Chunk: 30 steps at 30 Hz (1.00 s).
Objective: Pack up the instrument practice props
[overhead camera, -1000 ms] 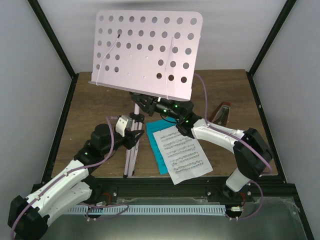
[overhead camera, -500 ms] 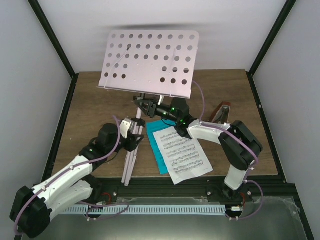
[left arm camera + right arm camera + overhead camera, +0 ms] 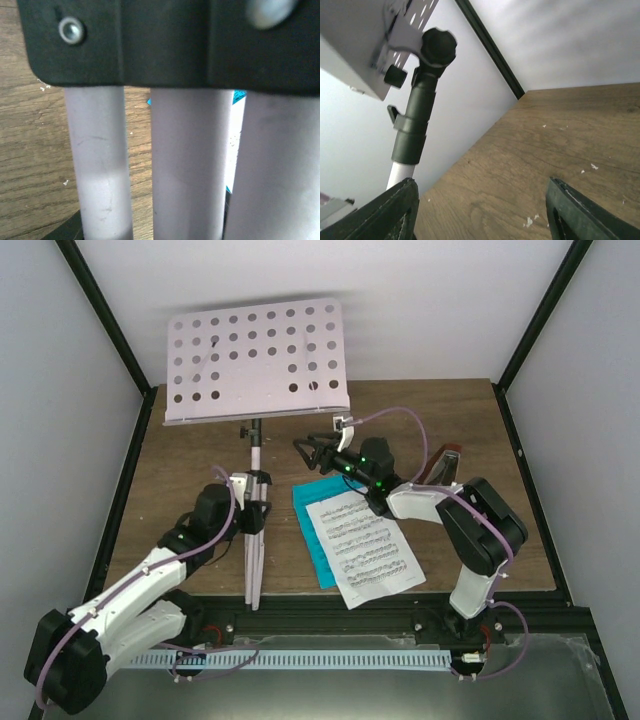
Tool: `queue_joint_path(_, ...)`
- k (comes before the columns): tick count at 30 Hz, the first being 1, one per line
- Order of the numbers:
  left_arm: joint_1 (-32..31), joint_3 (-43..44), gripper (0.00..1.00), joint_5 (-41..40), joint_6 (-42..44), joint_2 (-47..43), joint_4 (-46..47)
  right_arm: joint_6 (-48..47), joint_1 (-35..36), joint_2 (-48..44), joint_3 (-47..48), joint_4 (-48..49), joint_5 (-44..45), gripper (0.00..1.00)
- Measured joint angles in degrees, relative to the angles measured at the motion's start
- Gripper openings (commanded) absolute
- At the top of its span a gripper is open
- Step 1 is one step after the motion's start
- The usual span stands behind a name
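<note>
The pale pink music stand stands upright at the left, its hole-dotted desk [image 3: 255, 360] high over the table and its legs [image 3: 252, 550] folded together. My left gripper [image 3: 250, 502] is shut round those legs; the left wrist view is filled by three pale tubes [image 3: 187, 165] under a black collar [image 3: 150, 45]. My right gripper [image 3: 315, 452] hangs open to the right of the pole, touching nothing. In its wrist view, the right gripper [image 3: 485, 210] frames bare wood, with the stand's black clamp [image 3: 417, 120] to the left. The white music sheet [image 3: 365, 550] lies on a cyan sheet [image 3: 318, 545]. The brown metronome [image 3: 447, 465] is half hidden behind the right arm.
The wooden table [image 3: 180, 460] is enclosed by white walls and black frame posts [image 3: 105, 315]. A black rail [image 3: 330, 615] runs along the near edge between the arm bases. The right arm's cable [image 3: 400, 420] loops over the table's back right.
My right gripper opened, let go of the stand's head and drew back to the right. The stand's desk swung left and the pole came upright, still held by my left gripper.
</note>
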Motion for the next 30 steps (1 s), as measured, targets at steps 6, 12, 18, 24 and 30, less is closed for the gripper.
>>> queue_joint_path(6,1.79,0.44,0.00,0.09,-1.16,3.02,0.48,-0.85,0.26,-1.57,-4.07,0.37,0.90,0.75)
queue_joint_path(12,4.83,1.14,0.00,0.39,-3.34,7.69,0.70,-2.10,0.26,-7.91,-9.49,-0.68,2.56,0.78)
queue_joint_path(18,6.25,2.14,0.00,0.52,-4.15,11.21,0.55,-4.31,0.26,-20.33,-16.35,-3.26,3.91,0.87)
queue_joint_path(24,7.41,3.34,0.00,0.59,-5.38,15.06,0.07,-9.07,0.26,-36.70,-19.34,-12.48,7.45,0.94)
queue_joint_path(30,8.02,5.51,0.00,0.50,-7.08,21.77,-0.26,-13.33,0.26,-54.05,-22.84,-22.43,14.14,0.97)
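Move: The left hand grips the folded music stand's legs; the bare table it is being lowered to lies roughly 12 cm below, about 4 cm ahead and 3 cm left, with the blue folder about 15 cm to its right, level front to back. The right hand is already empty: the stand's tray is some 20 cm ahead, 10 cm left and 5 cm higher, and the sheet music about 18 cm back, 14 cm right and 23 cm below. Keeping its grip on the folded legs, the left hand lowers the music stand about 7 cm towards the bare table while easing some 3 cm forward and left, tipping about 20 degrees nose-down and turning slightly counter-clockwise. The empty right hand dips a touch, then pulls clear of the stand to the right and back, rising to finish about 10 cm higher near the far end of the folder and sheet music, its fingers spreading to almost fully open as it tips up and turns clockwise. ##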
